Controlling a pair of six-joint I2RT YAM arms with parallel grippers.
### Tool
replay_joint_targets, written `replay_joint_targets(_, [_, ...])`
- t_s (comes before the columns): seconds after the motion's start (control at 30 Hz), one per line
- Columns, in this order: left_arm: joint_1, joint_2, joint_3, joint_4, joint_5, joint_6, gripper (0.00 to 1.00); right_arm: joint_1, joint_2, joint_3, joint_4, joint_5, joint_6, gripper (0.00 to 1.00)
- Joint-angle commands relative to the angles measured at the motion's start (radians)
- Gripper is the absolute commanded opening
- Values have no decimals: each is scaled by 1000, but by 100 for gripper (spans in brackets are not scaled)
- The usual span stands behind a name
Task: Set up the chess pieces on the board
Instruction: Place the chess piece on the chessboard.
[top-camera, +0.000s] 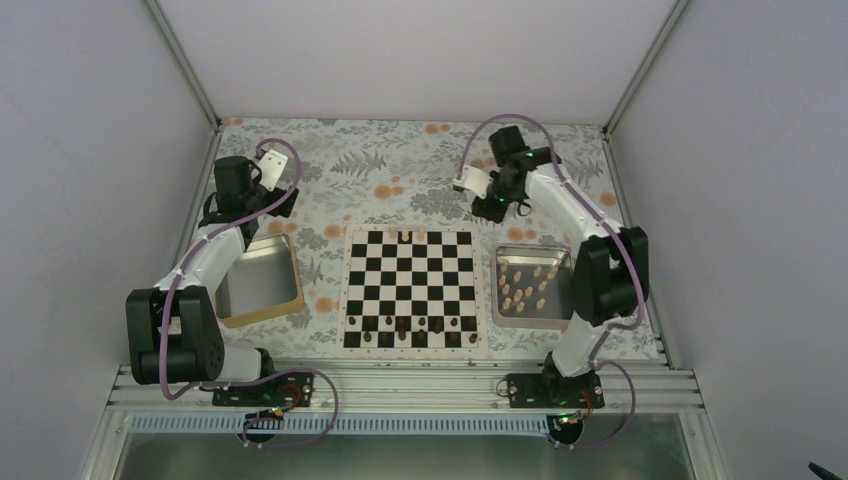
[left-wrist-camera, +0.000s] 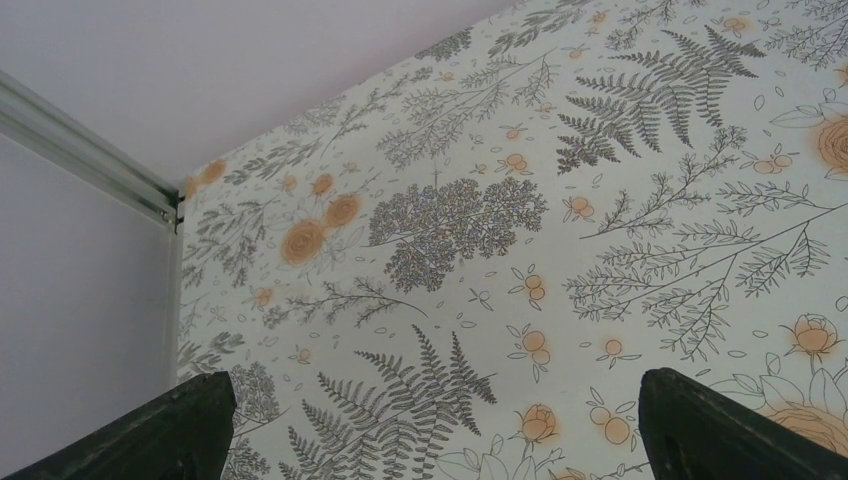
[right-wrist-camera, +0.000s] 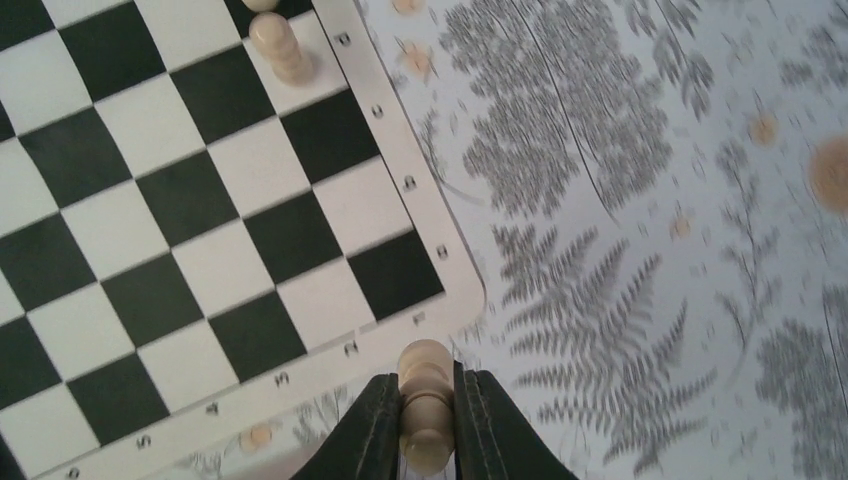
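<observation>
The black-and-white board (top-camera: 410, 280) lies mid-table, and the right wrist view shows its corner (right-wrist-camera: 200, 230). Two pale chess pieces (top-camera: 400, 236) stand on its far row; one of them (right-wrist-camera: 278, 45) shows close up. Dark chessmen (top-camera: 400, 325) line the near rows. My right gripper (right-wrist-camera: 427, 400) is shut on a pale pawn (right-wrist-camera: 426, 372), held just off the board's far right corner, above the cloth. In the overhead view that gripper (top-camera: 497, 207) hangs behind the board's right side. My left gripper (left-wrist-camera: 435, 395) is open and empty over the far left cloth.
A steel tray (top-camera: 497, 285) to the right of the board holds several loose pale pieces (top-camera: 528, 285). Another tray (top-camera: 290, 290) sits to the left, under the left arm. Floral cloth (top-camera: 380, 170) covers the table, with walls on three sides.
</observation>
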Motion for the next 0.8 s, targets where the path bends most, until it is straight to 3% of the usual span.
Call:
replay_joint_targets(0.0, [5,-10,12,11,3,14,100,74,80,83,13,8,-17,14])
replay_joint_targets(0.77, [7,-16,-11,31,11,17,100,228,317,175,102,-14,30,14])
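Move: The empty dark c square in the board's far row, where the held light chess piece is headed, lies about 12 cm to the right hand's left, 1 cm ahead and some 12 cm below. Beyond it in the same row, the light piece on d is roughly 4 cm farther left and the one on e 8 cm farther left; the empty corner square is about 8 cm to its right. From the left hand the c square is some 39 cm right, 6 cm back and 16 cm below. The light chess piece, still pinched in the right gripper, is carried about 10 cm to the left along the board's far row, over the corner, and lowered roughly 5 cm on the way towards the empty c square beside the piece on d. The first half of the sideways travel is the faster; the wrist turns some 10 degrees counter-clockwise and the fingers keep their hold. ##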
